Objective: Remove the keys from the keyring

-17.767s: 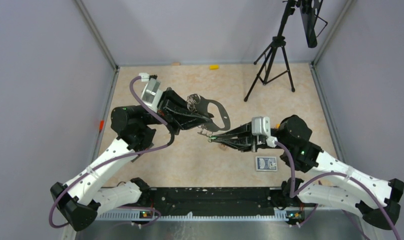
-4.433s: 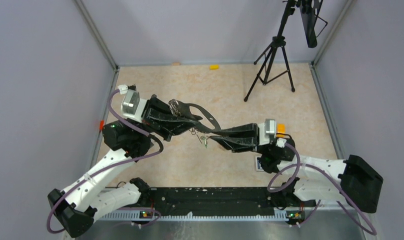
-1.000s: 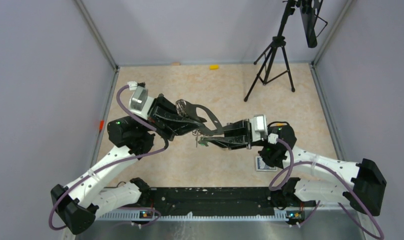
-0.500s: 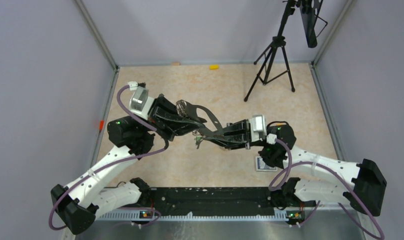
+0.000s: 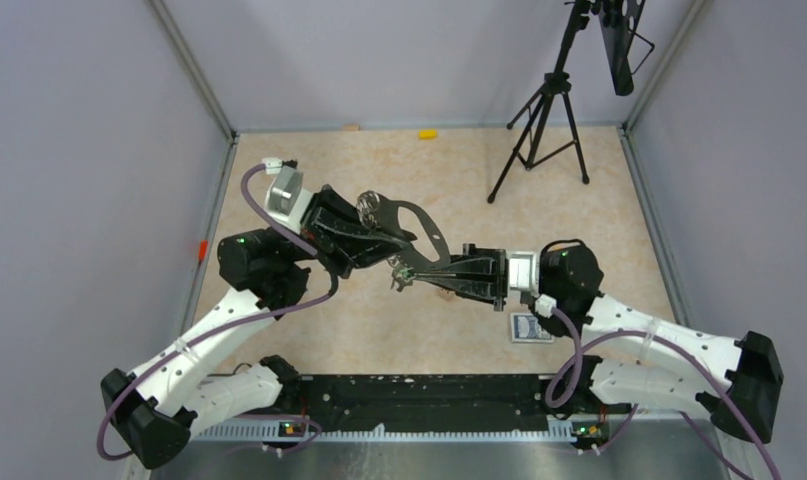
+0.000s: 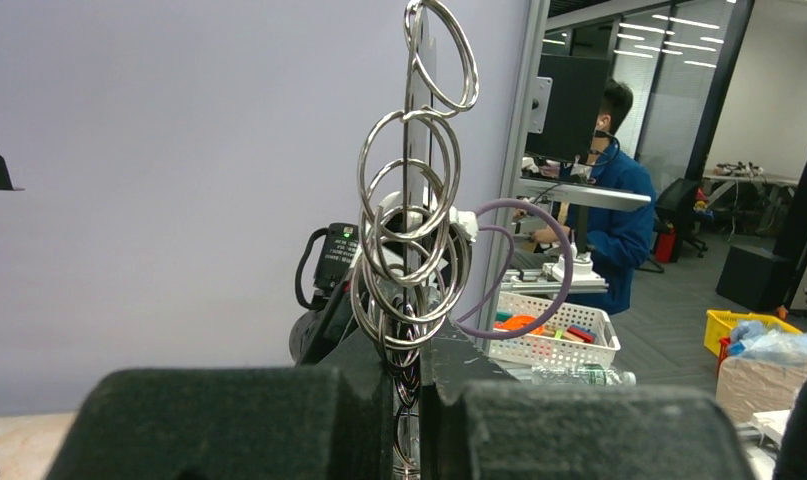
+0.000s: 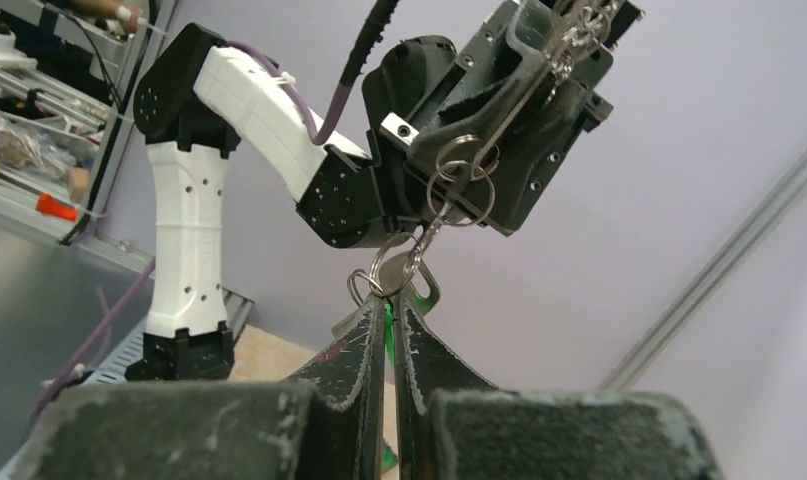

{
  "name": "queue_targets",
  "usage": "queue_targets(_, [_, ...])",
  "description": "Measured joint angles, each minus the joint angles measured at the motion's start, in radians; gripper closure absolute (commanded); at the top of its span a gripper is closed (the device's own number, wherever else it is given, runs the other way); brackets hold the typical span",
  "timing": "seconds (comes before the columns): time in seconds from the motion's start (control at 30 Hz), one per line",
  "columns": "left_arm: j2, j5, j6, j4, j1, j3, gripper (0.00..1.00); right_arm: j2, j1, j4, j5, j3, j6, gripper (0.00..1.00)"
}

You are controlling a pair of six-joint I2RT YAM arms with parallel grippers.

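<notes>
The keyring (image 5: 419, 215), a flat grey D-shaped loop, is held up above the table by my left gripper (image 5: 384, 238), which is shut on it. The left wrist view shows the keyring (image 6: 416, 110) edge-on, strung with several steel split rings (image 6: 409, 215), pinched between my left gripper (image 6: 407, 400) pads. The keys (image 5: 403, 277) hang below on a short chain of rings. My right gripper (image 7: 389, 302) is shut on the keys (image 7: 420, 280), and a green sliver of the green-headed key (image 7: 387, 335) shows between its fingers. The right gripper's (image 5: 414, 268) tips sit just under the keyring.
A black tripod (image 5: 544, 120) stands at the back right. A blue patterned card (image 5: 531, 327) lies under my right forearm. A small yellow object (image 5: 427, 133) rests by the back wall. Grey walls close in both sides.
My right gripper has closed on the hanging keys and its wrist has turned. The left gripper has tipped the keyring slightly up and back.
</notes>
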Motion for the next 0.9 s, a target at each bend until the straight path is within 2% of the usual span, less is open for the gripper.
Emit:
queue_targets(0.1, [0.0,-0.018,0.0,-0.026,0.0,0.008,1.0,-0.019,0.0,-0.074,-0.025,0.024,-0.094,1.0])
queue_targets(0.23, [0.0,-0.031,-0.002,-0.043,0.0,0.016,1.0,-0.038,0.0,-0.169,-0.045,0.056,-0.197,0.86])
queue_targets(0.37, [0.0,-0.04,-0.003,-0.042,0.0,0.023,1.0,-0.04,0.0,-0.236,-0.061,0.079,-0.261,0.83])
queue_targets(0.67, [0.005,-0.048,-0.007,-0.041,0.0,0.024,1.0,-0.04,0.0,-0.19,-0.064,0.071,-0.241,0.81])
queue_targets(0.9, [0.005,-0.048,-0.01,-0.038,0.0,0.024,1.0,-0.04,0.0,-0.148,-0.043,0.039,-0.206,0.76])
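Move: The green key is already pinched in the right hand's fingertips, its middle some 2 cm left of that hand point and level with it. From there the grey plate's middle is about 5 cm ahead, 2 cm left and 7 cm higher. The bunch of rings on the plate's far left edge is about 10 cm ahead, 9 cm left and 10 cm up. From the left hand, which grips the plate, the key is about 3 cm back and 7 cm below, neither left nor right. The green key, still on its ring, is first rolled a little by the right hand, which stays within about 1 cm of its place while its forward side turns up some 10 degrees; then the fingers open to about a quarter and release their pinch, remaining around the key. The left hand keeps the plate gripped and shifts up and forward, about 1 cm each. ##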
